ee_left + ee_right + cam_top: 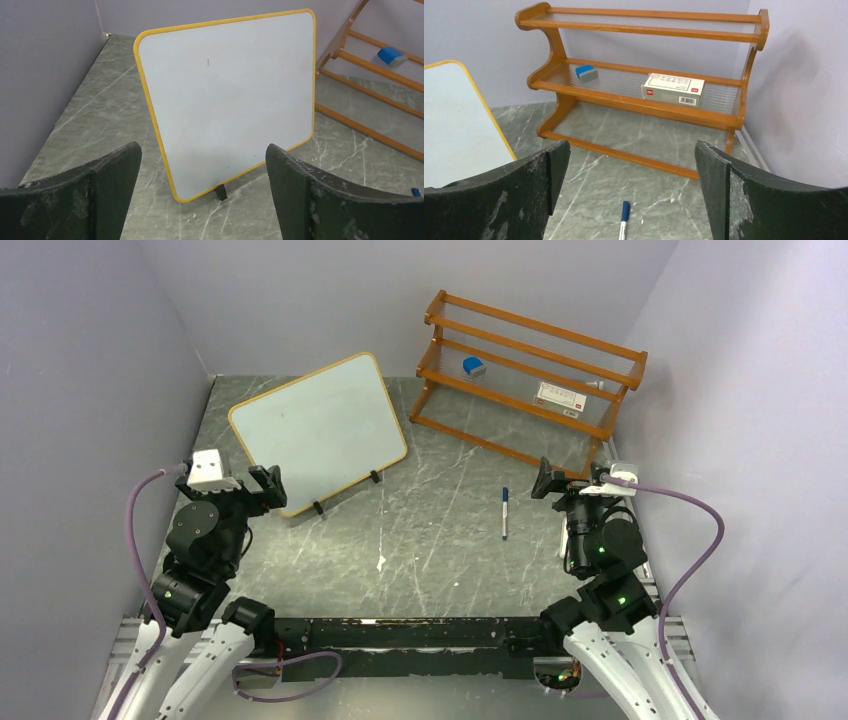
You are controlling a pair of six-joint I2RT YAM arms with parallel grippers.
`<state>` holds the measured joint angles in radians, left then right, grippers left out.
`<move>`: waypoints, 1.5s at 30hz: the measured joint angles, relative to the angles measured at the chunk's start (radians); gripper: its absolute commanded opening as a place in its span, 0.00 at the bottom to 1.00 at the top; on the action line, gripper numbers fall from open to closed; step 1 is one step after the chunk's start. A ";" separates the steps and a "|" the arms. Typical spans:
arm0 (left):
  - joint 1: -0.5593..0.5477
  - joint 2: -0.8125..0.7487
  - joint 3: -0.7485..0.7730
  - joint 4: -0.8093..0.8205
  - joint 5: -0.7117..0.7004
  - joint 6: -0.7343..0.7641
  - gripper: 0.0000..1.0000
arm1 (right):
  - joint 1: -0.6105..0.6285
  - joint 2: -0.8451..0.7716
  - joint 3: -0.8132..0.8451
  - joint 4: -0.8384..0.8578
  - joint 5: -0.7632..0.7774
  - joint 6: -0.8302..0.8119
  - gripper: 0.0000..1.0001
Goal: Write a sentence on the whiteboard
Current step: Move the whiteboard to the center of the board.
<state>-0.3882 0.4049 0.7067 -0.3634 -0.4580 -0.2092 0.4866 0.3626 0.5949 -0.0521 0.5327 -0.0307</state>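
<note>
The whiteboard (318, 430) stands tilted on black clip feet at the back left, its yellow-framed face (230, 95) blank except for a small dark tick. No sentence shows on it. A blue-capped marker (505, 512) lies on the table right of centre, also low in the right wrist view (623, 220). My left gripper (268, 488) hovers just before the board's near left corner, open and empty (202, 146). My right gripper (570, 480) is open and empty too (631, 144), right of the marker and pointing at the shelf.
A wooden three-tier shelf (530, 380) stands at the back right, holding a blue eraser (473, 366) and a white box (560, 398). Purple walls close in the left, back and right sides. Cables loop beside both arm bases.
</note>
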 measured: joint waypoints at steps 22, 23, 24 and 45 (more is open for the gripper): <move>0.000 0.135 0.015 -0.035 0.082 -0.090 0.92 | 0.000 0.002 0.000 -0.012 0.011 0.015 1.00; 0.000 0.160 0.020 -0.042 0.094 -0.106 0.91 | 0.000 -0.001 0.000 -0.014 0.011 0.016 1.00; 0.000 0.185 0.024 -0.047 0.107 -0.121 0.90 | 0.000 -0.004 0.000 -0.016 0.011 0.018 1.00; -0.209 0.700 -0.014 -0.100 -0.048 -0.516 0.72 | 0.002 -0.079 -0.015 0.001 -0.035 0.024 1.00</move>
<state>-0.5968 1.1046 0.6926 -0.4629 -0.5064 -0.7250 0.4885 0.2840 0.5800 -0.0513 0.4976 -0.0071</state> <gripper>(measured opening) 0.750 0.997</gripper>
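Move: The whiteboard leans back on two black feet ahead of the left gripper: its middle is roughly 20 cm farther out, 7 cm to the right and 16 cm below. Its near-left foot is about 9 cm ahead, 8 cm right and 27 cm down, and its other foot some 17 cm ahead and 20 cm right at the same height. From the right gripper the whiteboard's middle lies about 50 cm left, 20 cm ahead and 19 cm down. Bring the left gripper down about 19 cm towards the whiteboard's lower edge, swinging it some 9 cm to the right and easing slightly forward early on. Pitch the fingers down about 40 degrees on the way and let them narrow by roughly a quarter, still open, empty and short of the near-left foot. ##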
